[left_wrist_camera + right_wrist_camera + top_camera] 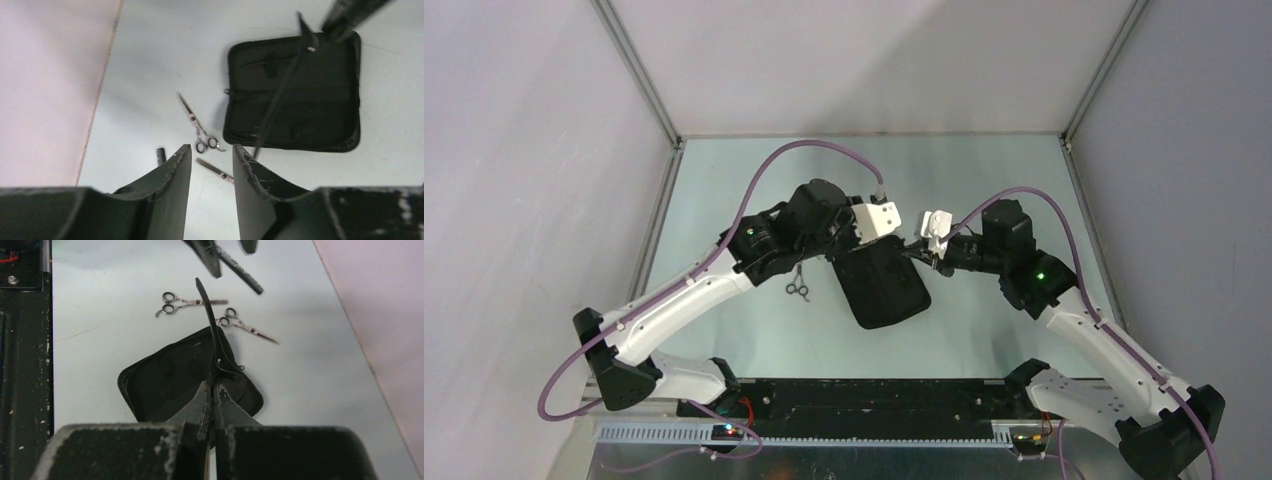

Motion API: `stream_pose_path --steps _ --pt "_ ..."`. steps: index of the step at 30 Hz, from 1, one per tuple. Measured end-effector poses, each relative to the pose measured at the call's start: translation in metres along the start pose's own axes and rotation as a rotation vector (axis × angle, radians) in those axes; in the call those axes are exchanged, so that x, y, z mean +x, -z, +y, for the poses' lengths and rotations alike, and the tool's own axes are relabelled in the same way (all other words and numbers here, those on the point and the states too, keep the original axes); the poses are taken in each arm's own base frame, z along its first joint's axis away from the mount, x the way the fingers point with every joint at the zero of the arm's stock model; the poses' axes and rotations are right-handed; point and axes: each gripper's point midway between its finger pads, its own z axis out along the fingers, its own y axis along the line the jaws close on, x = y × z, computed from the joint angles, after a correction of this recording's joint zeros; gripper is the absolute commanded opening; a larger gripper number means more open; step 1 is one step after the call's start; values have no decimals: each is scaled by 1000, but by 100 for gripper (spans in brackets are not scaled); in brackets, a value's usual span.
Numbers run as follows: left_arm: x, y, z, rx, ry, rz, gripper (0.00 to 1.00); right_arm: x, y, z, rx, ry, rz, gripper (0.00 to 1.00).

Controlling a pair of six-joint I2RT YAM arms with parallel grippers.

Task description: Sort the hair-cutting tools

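My right gripper (212,389) is shut on a thin black hair clip (212,335), held in the air above the open black pouch (165,382). In the left wrist view the same clip (284,85) crosses over the pouch (320,100), and its far end comes close to my left gripper (212,154), which is open and empty. Two silver scissors (185,302) (246,327) lie on the table beyond the pouch. One of them (200,129) sits just ahead of my left fingers, and the other's blade (216,170) shows between them. The dark comb (241,273) lies past the scissors.
From above, both grippers meet over the pouch (886,290) at mid-table, with one pair of scissors (798,286) to its left. The enclosure wall (50,90) rises to the left of the left arm. The black base rail (25,350) runs along the table's near edge.
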Motion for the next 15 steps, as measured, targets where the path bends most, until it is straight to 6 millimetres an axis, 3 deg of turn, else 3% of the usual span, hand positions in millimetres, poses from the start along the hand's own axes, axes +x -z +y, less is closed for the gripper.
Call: stream_pose_path --steps 7,12,15 --pt "5 -1 39 -157 166 -8 66 12 3 8 98 -107 78 0" --pt "46 -13 83 -277 423 60 69 41 0 22 211 -257 180 0" --pt "69 -31 89 -291 530 120 69 60 -3 27 290 -344 255 0"
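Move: Below my left hand, the scissors lie about 10 cm ahead, 6 cm left and some 26 cm down. The comb is roughly 13 cm ahead and 20 cm left, the thinning scissors 1 cm ahead and 12 cm left. My right hand already holds the hair clip; the open case lies about 1 cm ahead, 3 cm left and 25 cm below it, with the scissors 12 cm ahead and 13 cm left of this hand. My left hand, already loosened from the hair clip, opens wider and swings about 10 cm forward and 6 cm left to over the scissors, turning some 30 degrees counter-clockwise, rising slightly, then sinking. Meanwhile my right hand keeps its pinch on the clip and lowers it towards the case, turning clockwise and tipping its fingers down. ##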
